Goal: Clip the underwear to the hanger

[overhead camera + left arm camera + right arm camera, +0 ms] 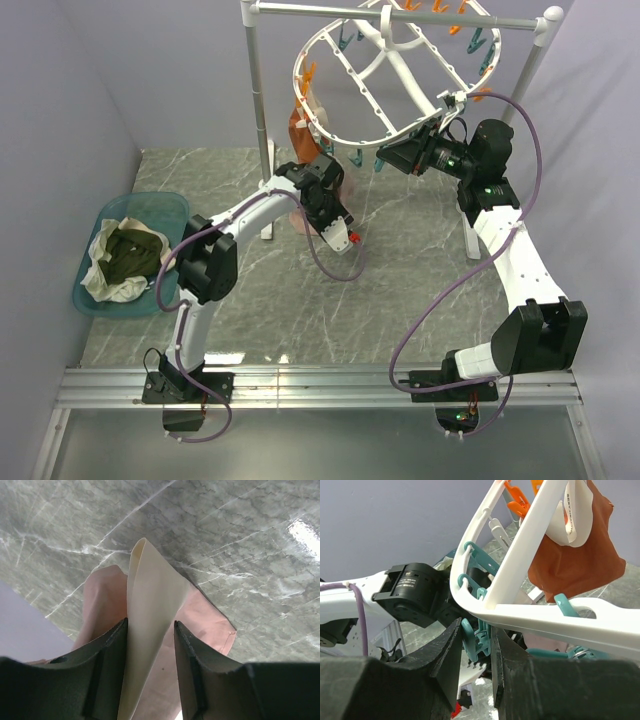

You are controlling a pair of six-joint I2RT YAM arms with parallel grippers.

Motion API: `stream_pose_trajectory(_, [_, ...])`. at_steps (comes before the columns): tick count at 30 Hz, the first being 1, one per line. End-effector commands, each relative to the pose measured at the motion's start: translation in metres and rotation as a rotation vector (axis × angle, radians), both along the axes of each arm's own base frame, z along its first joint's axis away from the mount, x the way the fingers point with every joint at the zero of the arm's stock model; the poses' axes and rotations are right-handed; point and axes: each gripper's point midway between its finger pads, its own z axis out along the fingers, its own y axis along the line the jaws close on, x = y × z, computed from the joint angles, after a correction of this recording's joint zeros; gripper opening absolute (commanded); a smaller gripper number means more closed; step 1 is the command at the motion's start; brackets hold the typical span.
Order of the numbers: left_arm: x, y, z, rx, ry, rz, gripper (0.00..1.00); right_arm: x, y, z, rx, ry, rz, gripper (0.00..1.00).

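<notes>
The hanger (345, 130), a white oval rack with orange and teal pegs, hangs tilted from a rail. My right gripper (385, 160) is at its lower rim. In the right wrist view this gripper (476, 630) is shut on a teal peg (480, 635) under the white rim (560, 617). The pinkish underwear (200, 615) is off the table in my left gripper (150, 622). Its cream waistband (152, 590) runs between the jaws, against the left finger. A pink piece of underwear (547, 642) shows just below the rim, right of the peg.
A rust-orange garment (575, 560) is clipped to the hanger's left side (300, 120). The white pole stand (262, 110) carries the rail. At the left a teal tray (165, 205) holds olive-green cloth (130, 252). Walls close in on both sides.
</notes>
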Motion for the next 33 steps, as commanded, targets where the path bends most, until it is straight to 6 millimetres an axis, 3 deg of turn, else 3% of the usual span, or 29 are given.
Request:
stream_pose_trajectory(1, [-0.003,-0.005,-0.003,-0.029,0.03,-0.006,0.46,-0.003,0.0,0.012,0.008,-0.039,0.003,0.0])
stream_pose_trajectory(14, [-0.012,-0.005,-0.023,-0.021,0.102,0.006,0.44,0.003,0.002,0.011,0.015,-0.027,0.003,0.0])
stream_pose_trajectory(21, [-0.019,-0.009,-0.025,-0.049,0.158,0.029,0.21,0.004,0.001,0.007,0.01,-0.02,0.0,0.0])
stream_pose_trajectory(28, [-0.027,-0.025,0.007,-0.165,0.242,0.088,0.0,0.006,0.001,0.007,0.01,-0.014,-0.001,0.0])
stream_pose_trajectory(33, [-0.033,-0.032,0.049,-0.296,0.276,0.15,0.0,0.009,0.0,0.008,0.016,-0.002,-0.016,0.0])
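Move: Just below and slightly right of the left hand, about 4 cm down and 3 cm over, hangs the free waistband corner of the pink underwear, already between its parted fingers. The teal clip held by the right hand is roughly 14 cm to the left hand's right, 2 cm back and 26 cm up; the orange underwear hangs some 10 cm ahead, 6 cm left and 16 cm above. From the right hand, the corner lies about 3 cm ahead, 11 cm left and 30 cm below. Sinking about 2.5 cm over the hanging underwear, the left hand shuts its half-open fingers and pinches the waistband just short of its free corner. It draws back some 2.5 cm and 2 cm right as they close, starts to rise, and swings its fingertips back and right by nearly 20 degrees. The right hand keeps its squeeze on the teal clip. ##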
